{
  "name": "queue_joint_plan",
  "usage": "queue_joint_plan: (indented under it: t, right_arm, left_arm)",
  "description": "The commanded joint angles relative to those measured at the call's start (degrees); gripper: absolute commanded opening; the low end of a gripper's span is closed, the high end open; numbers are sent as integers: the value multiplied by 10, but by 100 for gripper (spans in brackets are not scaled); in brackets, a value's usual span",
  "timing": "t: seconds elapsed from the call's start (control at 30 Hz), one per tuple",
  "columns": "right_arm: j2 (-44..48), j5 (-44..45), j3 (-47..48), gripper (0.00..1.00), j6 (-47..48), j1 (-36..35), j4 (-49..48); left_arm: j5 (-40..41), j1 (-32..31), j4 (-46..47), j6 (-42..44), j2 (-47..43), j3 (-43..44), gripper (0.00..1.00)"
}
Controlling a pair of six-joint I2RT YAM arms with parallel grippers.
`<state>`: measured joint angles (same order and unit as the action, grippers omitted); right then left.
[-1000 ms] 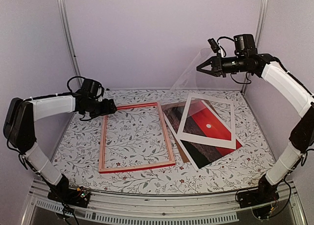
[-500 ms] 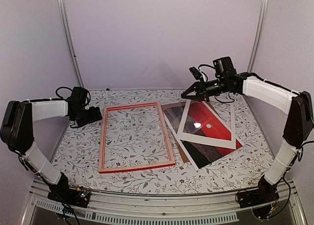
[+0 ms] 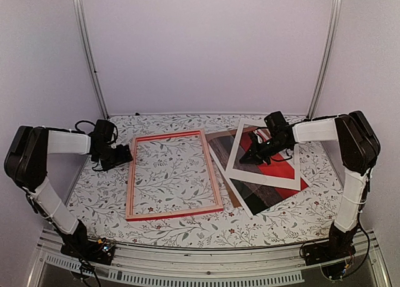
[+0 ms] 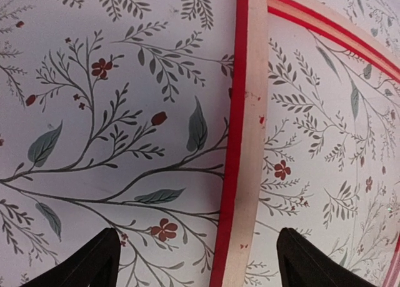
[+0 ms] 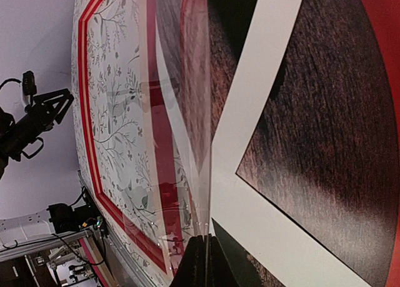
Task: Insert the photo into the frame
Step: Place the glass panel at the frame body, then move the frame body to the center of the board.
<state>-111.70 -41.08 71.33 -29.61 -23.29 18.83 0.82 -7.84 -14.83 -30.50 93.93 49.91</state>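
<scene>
The frame (image 3: 129, 181) lies flat on the floral table, pale back up with red edges. My left gripper (image 3: 125, 154) hovers open at its far left corner. In the left wrist view a frame rail (image 4: 244, 143) runs between the black fingers (image 4: 94, 265), untouched. The photo (image 3: 278, 168), red and dark brown, lies to the right under a white mat (image 3: 262, 177). My right gripper (image 3: 250, 154) is low over the mat's left side, shut on the edge of a clear sheet (image 5: 181, 112) that stands edge-on above the mat (image 5: 250, 130). The sheet hardly shows from above.
A brown board (image 3: 219, 151) sticks out from under the photo's left side, close to the frame's right rail. Grey walls and metal posts close in the table at the back and sides. The left arm (image 5: 37, 118) shows beyond the frame in the right wrist view.
My right arm has come down from high at the back with the clear sheet, to just over the mat. The left gripper drew back left off the frame's far corner, still open.
</scene>
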Motion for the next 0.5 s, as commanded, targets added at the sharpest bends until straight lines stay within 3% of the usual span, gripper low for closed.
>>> queue_joint_plan:
  t: [0.0,0.3,0.47]
  right_arm:
    - [-7,91,3,4,24,0,16]
    - [27,109,-26,0,7,1,-5]
    - [43,102,-35,0,4,0,-5]
  left_arm:
    - [-26,4,34,-4,11,-13,88]
    - [-82,-12,75,-3,36,-17,79]
    - [-77,-27,66,8,52,-6,63]
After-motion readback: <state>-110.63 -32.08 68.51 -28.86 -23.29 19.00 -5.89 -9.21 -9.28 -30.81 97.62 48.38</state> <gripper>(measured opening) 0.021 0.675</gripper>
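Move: Just right of the left hand, the frame body's left rail passes about 3 cm away and 3 cm below the open fingers; the far rail's middle is some 10 cm ahead and 14 to the right. The right hand holds the clear glass panel; from it the frame body's middle is roughly 23 cm left, 6 back and 5 down. The white mat's middle lies about 7 cm right and 3 ahead of that hand, the photo's 4 right and 3 back, both about 6 below. Sliding right about 3 cm and sinking some 2, the left hand brings its fingers astride the left rail and starts to close them, well short of shut. The right hand keeps its pinch on the glass panel, easing down and right about 2 cm each, slightly forward and then back, while its fingers tip some 8 degrees steeper. ##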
